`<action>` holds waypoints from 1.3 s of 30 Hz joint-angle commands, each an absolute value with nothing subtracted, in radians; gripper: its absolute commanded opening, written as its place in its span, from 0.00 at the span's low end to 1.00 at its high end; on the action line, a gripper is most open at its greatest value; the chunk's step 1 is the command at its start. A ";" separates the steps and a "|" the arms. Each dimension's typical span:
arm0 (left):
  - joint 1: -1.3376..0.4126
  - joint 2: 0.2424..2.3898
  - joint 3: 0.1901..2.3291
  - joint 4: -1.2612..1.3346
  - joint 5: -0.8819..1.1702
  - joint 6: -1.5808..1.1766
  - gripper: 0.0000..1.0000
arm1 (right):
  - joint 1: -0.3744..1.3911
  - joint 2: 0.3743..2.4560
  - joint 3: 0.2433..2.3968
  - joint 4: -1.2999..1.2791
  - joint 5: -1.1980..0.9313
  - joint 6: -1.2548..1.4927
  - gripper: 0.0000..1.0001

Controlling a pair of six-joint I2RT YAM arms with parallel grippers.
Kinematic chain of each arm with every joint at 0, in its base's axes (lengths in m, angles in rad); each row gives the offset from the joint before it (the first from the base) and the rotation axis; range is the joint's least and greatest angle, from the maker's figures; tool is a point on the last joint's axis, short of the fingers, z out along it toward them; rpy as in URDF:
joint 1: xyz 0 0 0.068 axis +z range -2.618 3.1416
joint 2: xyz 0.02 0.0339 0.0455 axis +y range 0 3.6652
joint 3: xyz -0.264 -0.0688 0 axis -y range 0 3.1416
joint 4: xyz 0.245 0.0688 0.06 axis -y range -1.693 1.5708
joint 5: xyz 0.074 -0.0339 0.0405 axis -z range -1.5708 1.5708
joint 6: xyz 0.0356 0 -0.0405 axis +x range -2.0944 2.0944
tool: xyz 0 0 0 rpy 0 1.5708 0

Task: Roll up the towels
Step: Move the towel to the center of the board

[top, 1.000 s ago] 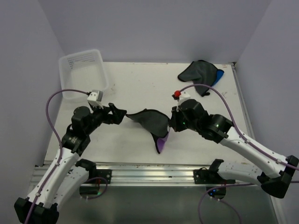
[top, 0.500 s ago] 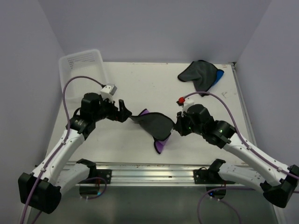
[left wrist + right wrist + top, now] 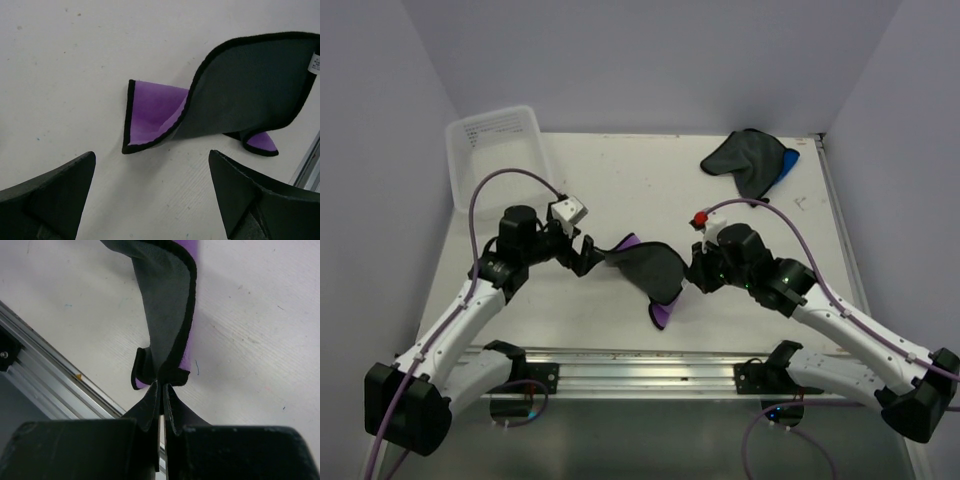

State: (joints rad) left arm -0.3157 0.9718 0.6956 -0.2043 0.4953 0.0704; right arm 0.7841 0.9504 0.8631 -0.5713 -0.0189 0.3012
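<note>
The purple towel, grey on its other face with black edging, lies twisted mid-table. My right gripper is shut on its right edge and holds that side raised; in the right wrist view the cloth is pinched between the closed fingers of the gripper. My left gripper stands open just left of the towel. In the left wrist view the towel's purple corner lies on the table beyond the gripper, untouched. The blue towel, dark grey on its other face, lies crumpled at the back right.
A clear plastic tub stands at the back left corner. An aluminium rail runs along the table's near edge. Walls close in the left, back and right sides.
My left arm has come down a little and turned beside the towel's left corner, still open. A purple corner now shows on the towel's left. The right gripper keeps its hold, barely shifted.
</note>
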 commanded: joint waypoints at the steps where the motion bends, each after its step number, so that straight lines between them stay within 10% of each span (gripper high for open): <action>1: -0.321 0.969 0.687 -0.097 0.624 0.195 1.00 | 0.775 0.965 0.862 -0.526 -0.051 0.281 0.00; 24: -0.360 1.201 0.689 -0.063 0.551 0.428 0.87 | 0.769 0.985 0.845 -0.495 -0.075 0.276 0.00; 32: -0.362 1.282 0.733 -0.069 0.518 0.440 0.30 | 0.764 0.988 0.838 -0.489 -0.086 0.278 0.00; 39: -0.360 1.263 0.727 -0.023 0.479 0.414 0.22 | 0.765 0.977 0.836 -0.488 -0.104 0.275 0.00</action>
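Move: The near-left corner of the grey-and-purple towel lies about 4 cm ahead of the left gripper, 3 cm to its right and some 10 cm below. The purple flap shows beyond that corner, roughly 6 cm ahead of the left gripper and 9 cm right. The right gripper already holds the towel's other end, about 7 cm back and 26 cm right of the left gripper. From the right gripper, the corner is some 11 cm ahead, 23 cm left and 10 cm below. Bring the left gripper down about 8 cm towards the towel's loose left corner, easing right first and then some 3 cm forward, while turning the wrist roughly 15 degrees clockwise and tipping the fingers more steeply down. Keep the fingers wide until late in the descent, then narrow them to a small gap beside the corner. Keep the towel's other end pinched in the right gripper, almost still. ##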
